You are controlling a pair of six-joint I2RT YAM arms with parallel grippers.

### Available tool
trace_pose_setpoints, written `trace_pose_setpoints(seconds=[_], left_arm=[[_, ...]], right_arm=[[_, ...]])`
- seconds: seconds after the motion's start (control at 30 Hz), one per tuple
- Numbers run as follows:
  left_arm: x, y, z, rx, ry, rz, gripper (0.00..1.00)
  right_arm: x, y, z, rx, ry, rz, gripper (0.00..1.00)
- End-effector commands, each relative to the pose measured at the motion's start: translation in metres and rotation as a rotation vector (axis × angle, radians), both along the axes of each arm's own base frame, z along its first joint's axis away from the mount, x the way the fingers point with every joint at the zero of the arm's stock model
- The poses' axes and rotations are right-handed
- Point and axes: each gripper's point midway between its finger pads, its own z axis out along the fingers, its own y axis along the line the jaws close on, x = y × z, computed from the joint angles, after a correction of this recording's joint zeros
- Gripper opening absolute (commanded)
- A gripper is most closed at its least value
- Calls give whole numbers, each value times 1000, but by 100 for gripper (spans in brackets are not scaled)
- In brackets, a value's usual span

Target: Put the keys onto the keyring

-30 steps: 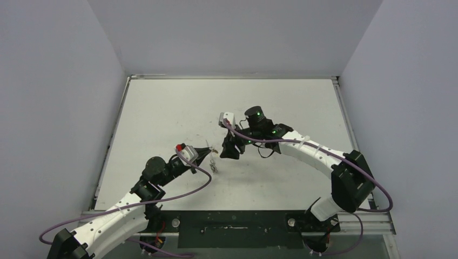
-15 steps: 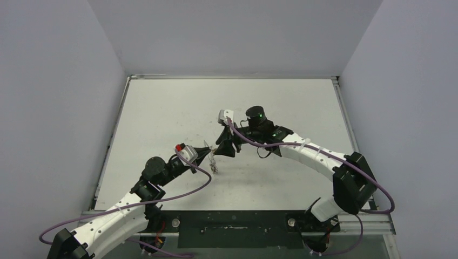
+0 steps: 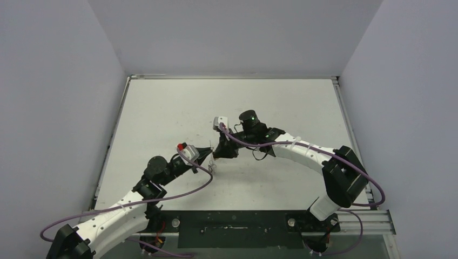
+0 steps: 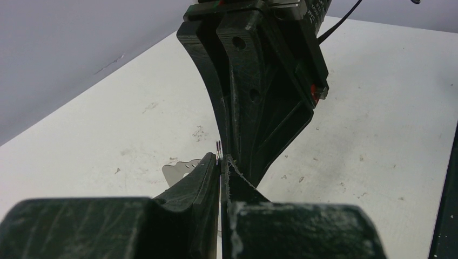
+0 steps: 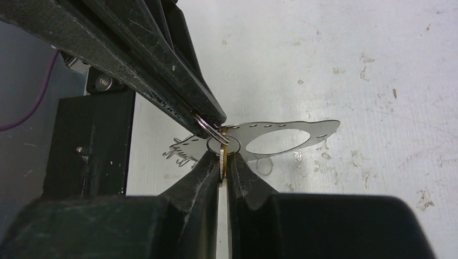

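Note:
Both grippers meet tip to tip well above the table, left of its middle. My left gripper (image 4: pixel 221 157) (image 3: pixel 209 158) is shut on the keyring (image 5: pixel 207 126), a thin silvery double-wire ring pinched edge-on at its fingertips (image 4: pixel 219 150). A flat silvery tag (image 5: pixel 281 136) with an oval hole hangs from the ring. My right gripper (image 5: pixel 222 155) (image 3: pixel 218 153) is shut on a key (image 5: pixel 222 157). Only the key's thin yellowish edge shows between the pads, right against the ring. The black-headed key is out of view.
The white table (image 3: pixel 178 108) is scuffed and walled by grey panels on three sides. A black base plate (image 3: pixel 232 232) runs along the near edge between the arm bases. Purple cables (image 3: pixel 194 186) loop off both wrists.
My right gripper has moved left up against the left gripper's tip, and its jaws have gone from partly open to shut. The left arm has barely shifted.

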Motion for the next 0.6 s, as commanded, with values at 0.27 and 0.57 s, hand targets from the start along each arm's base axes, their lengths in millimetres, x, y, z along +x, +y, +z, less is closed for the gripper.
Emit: trace_pose_setpoints(seconds=[0.27, 0.57], left_arm=[[39, -1, 16, -67, -27, 135, 0], [119, -22, 6, -66, 7, 303, 0]], right_arm=[[46, -44, 9, -66, -49, -234, 53], [72, -83, 18, -56, -77, -425, 76]])
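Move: The left fingers already grip the keyring, and the gold key, at the right fingertips, lies about 2 cm back, 1 cm right and 2 cm below that hand. From the right hand the keyring is some 2 cm ahead, 2 cm to the left and 2 cm above. The metal plate hangs just beneath, its middle straight ahead by about 2 cm, 1 cm left and 2 cm below the right hand; its bunch of small rings is roughly 4 cm back, 1 cm left and 3 cm below. The right fingers open wide and let go of the gold key as the hand, after a slight dip, backs off to the right and forward by about 9 cm in all, away from the keyring, swinging some 20 degrees clockwise. The left hand keeps its shut grip on the keyring and carries it forward with gathering speed, about 8 cm, sinking some 3 cm and turning slightly counter-clockwise, with the key and plate hanging from it. ##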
